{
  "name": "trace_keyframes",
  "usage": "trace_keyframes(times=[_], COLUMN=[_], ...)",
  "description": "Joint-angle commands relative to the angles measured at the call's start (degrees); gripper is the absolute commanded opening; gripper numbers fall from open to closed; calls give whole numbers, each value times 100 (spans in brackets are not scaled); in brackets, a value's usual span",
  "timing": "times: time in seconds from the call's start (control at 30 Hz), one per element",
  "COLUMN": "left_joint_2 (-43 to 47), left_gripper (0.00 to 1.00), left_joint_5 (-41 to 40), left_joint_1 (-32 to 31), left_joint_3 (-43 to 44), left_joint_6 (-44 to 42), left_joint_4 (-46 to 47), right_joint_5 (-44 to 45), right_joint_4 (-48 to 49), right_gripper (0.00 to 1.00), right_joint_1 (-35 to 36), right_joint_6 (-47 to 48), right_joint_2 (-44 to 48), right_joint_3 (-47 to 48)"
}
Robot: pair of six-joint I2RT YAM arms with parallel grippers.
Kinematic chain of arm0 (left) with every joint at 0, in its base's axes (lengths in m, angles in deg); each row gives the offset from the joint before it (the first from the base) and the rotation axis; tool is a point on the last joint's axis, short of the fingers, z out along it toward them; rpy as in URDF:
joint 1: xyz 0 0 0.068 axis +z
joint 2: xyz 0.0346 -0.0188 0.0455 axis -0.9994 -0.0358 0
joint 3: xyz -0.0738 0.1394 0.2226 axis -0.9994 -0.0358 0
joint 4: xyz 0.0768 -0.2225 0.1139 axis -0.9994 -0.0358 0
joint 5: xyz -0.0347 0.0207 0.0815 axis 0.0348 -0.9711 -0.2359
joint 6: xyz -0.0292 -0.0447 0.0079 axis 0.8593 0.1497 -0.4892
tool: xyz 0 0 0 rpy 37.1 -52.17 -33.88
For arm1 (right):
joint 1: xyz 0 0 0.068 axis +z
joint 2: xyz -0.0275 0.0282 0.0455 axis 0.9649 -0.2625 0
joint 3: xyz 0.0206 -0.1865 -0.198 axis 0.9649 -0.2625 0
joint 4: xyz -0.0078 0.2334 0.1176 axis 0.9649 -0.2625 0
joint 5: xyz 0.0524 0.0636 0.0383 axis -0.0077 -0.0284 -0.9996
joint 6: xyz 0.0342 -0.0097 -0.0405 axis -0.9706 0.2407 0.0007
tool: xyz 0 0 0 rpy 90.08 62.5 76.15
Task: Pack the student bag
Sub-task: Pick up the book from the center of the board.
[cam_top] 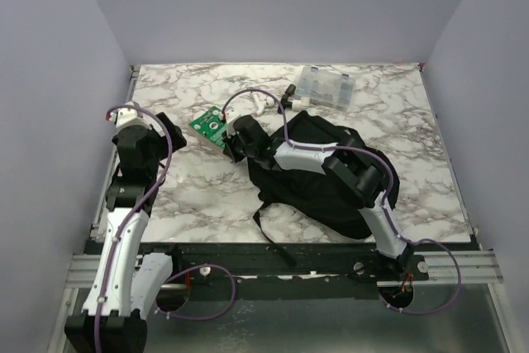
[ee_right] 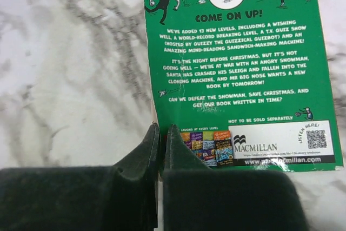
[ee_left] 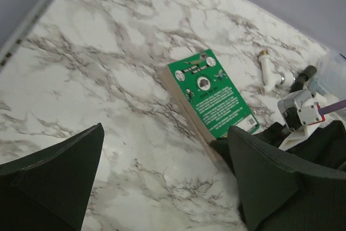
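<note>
The student bag [cam_top: 322,179] is a large black backpack lying on the marble table right of centre; one corner of it shows in the left wrist view [ee_left: 324,144]. A green paperback book [cam_top: 208,126] [ee_left: 213,98] [ee_right: 232,52] lies flat, back cover up, just left of the bag. My right gripper [cam_top: 231,145] [ee_right: 164,131] is shut, its tips at the book's near corner. Only a thin slit is left between the fingers, and I cannot tell whether the cover is pinched. My left gripper [cam_top: 169,134] [ee_left: 162,182] hangs open over bare marble left of the book, holding nothing.
A clear plastic compartment box [cam_top: 326,87] [ee_left: 332,74] stands at the back of the table. A white pipe fitting [cam_top: 263,105] [ee_left: 268,71] and a small black cylinder [cam_top: 291,93] [ee_left: 303,77] lie between the box and the book. A bag strap [cam_top: 273,237] trails toward the near edge.
</note>
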Motion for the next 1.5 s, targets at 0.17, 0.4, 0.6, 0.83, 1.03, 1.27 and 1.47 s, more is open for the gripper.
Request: trace_keyframes(times=[0.17,0.4,0.6,0.83,1.03,1.27,1.47], left_joint_2=[-2057,-3008,-3811,-4172,-4597,-4727,-4491], left_gripper=[98,98,87,74,53,48,36], left_joint_5=[3671,4440,5067,4886,5024,5073,5127], left_joint_1=[1037,1225,1196,1081,1007,891,891], left_joint_3=[182,-319,-703,-748,-719,-808,-835], left_joint_6=[1532,2839,4094,3714,3793,3839,3806], left_joint_4=[125,785,1635,1823,2016,2267,2353], right_joint_5=[-1809,-1907,-1941,-2130,-2226,-2252,-2151], right_joint_4=[-171,203,212,276,146,140,-425], right_gripper=[0,0,0,0,0,0,7], right_joint_1=[103,106,103,106,110,105,111], right_joint_6=[-1707,-2156,-2267,-2328,-2289,-2335,-2395], right_joint_2=[318,556,641,781,773,905,1071], right_joint_3=[-548,-882,-833,-931,-852,-909,-809])
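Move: The book lies back cover up. Its middle is about 19 cm ahead of the open left hand, 14 cm to its right and 22 cm below; its near corner is nearer, roughly 9 cm ahead, 15 cm right and 21 cm below. The right hand already pinches that corner, with the book's middle about 11 cm ahead and 2 cm left. From the right hand, the black bag's middle lies some 29 cm right and 6 cm back, the white pipe 23 cm ahead and 10 cm right. Keeping its shut pinch on the cover corner, the right hand drags the book back about 9 cm, slowing and lifting slightly while it tips down. The left hand drops some 19 cm and goes right, then a little forward, to the book's left edge beside it, tipping down and rolling left side under; its fingers, wide open at first, close past halfway around the pages, one over the cover, one beneath. ##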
